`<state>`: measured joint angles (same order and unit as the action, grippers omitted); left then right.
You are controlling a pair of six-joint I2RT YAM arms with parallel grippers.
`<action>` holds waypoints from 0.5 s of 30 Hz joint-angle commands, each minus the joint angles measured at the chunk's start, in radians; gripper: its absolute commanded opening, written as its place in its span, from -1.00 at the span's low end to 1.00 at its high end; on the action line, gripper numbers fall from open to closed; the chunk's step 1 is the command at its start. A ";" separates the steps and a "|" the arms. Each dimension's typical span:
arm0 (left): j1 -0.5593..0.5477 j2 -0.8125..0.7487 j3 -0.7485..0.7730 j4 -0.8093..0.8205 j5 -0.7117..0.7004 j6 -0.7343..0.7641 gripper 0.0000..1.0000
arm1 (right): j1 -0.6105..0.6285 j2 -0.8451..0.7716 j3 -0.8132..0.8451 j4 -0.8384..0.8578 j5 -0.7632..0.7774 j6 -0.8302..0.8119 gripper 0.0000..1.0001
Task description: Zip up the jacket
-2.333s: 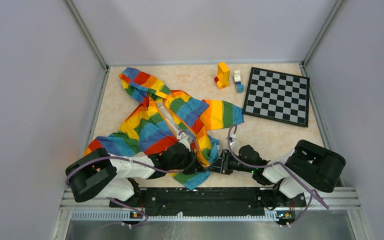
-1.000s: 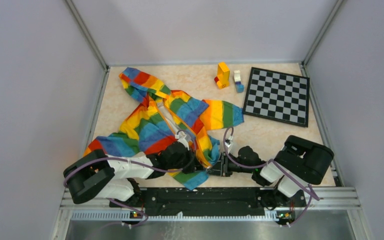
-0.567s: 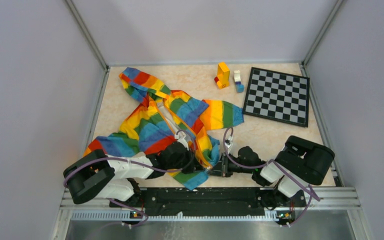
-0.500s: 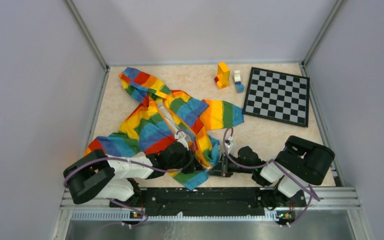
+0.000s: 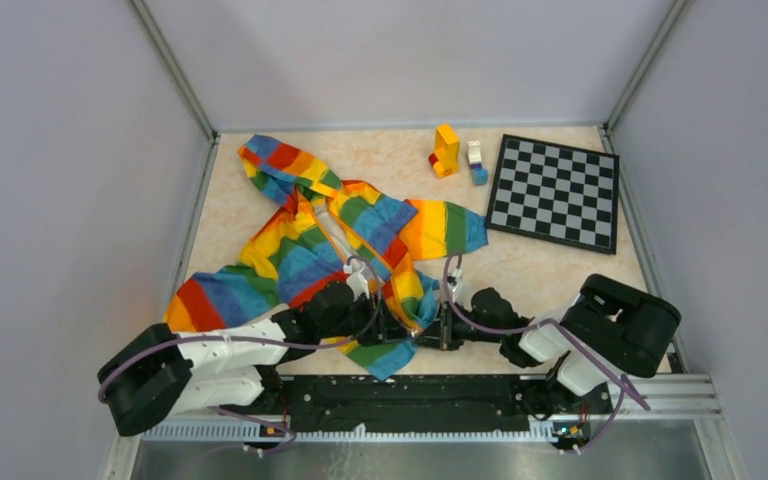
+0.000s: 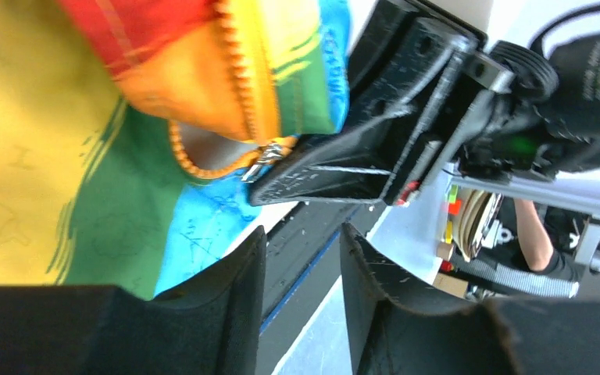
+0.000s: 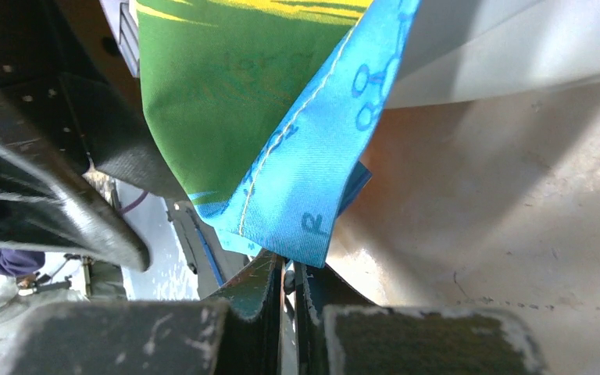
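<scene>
The rainbow-striped jacket point(image 5: 310, 250) lies spread on the table, hood at the far left and bottom hem near the arms. Its orange zipper point(image 6: 238, 86) hangs apart, with the metal slider point(image 6: 264, 160) at the lower end. My right gripper point(image 5: 422, 335) reaches in from the right and is shut on that slider, under the blue hem corner point(image 7: 305, 180); in its wrist view the right gripper point(image 7: 287, 264) shows a small metal piece pinched between the pads. My left gripper point(image 5: 388, 322) sits just left of it over the hem. In its own view the left gripper point(image 6: 303, 234) is open and holds nothing.
A black-and-white chessboard point(image 5: 555, 192) lies at the back right. A yellow block stack point(image 5: 445, 150) and a small white-and-blue block point(image 5: 476, 162) stand beside it. The table's front rail point(image 5: 410, 385) runs just below both grippers. Metal frame posts bound the sides.
My left gripper has opened and let go of the jacket, and its arm has swung down and left. The right gripper has closed on the zipper slider.
</scene>
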<state>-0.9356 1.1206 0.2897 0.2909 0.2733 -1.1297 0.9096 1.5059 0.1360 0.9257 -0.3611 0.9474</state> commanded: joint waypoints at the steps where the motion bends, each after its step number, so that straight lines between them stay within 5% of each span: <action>1: 0.005 -0.061 0.039 0.012 0.057 0.099 -0.18 | 0.006 -0.001 0.029 0.047 -0.020 -0.042 -1.00; 10: 0.005 0.071 0.186 -0.176 0.006 0.257 -0.63 | 0.007 0.004 0.024 0.069 -0.033 -0.043 -1.00; 15: 0.002 0.151 0.253 -0.217 -0.003 0.332 -0.57 | 0.006 0.009 0.024 0.079 -0.038 -0.042 -1.00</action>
<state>-0.9352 1.2232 0.4732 0.1253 0.2893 -0.8944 0.9096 1.5085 0.1394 0.9432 -0.3889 0.9279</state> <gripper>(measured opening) 0.187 0.015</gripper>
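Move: The zip slider at the jacket's bottom edge, pinched in the right hand's fingertips, lies about 4 cm to the left hand's right, 1 cm ahead and 4 cm below. The blue hem corner is some 6 cm back, 3 cm left and 7 cm below the left hand; the folded-over right panel lies about 7 cm ahead, 5 cm right and 4 cm below. From the right hand the slider sits level ahead, about 1 cm left, at fingertip height. Arcing up about 2 cm, then forward and to the right some 1.5 cm each while sinking again, the left hand comes in over the jacket's bottom edge towards the zip slider. Its wrist turns some 15 degrees, partly clockwise with the fingertips dipping, as the fingers narrow from under half open to a fifth. The right hand stays put, still pinching the zip end. ##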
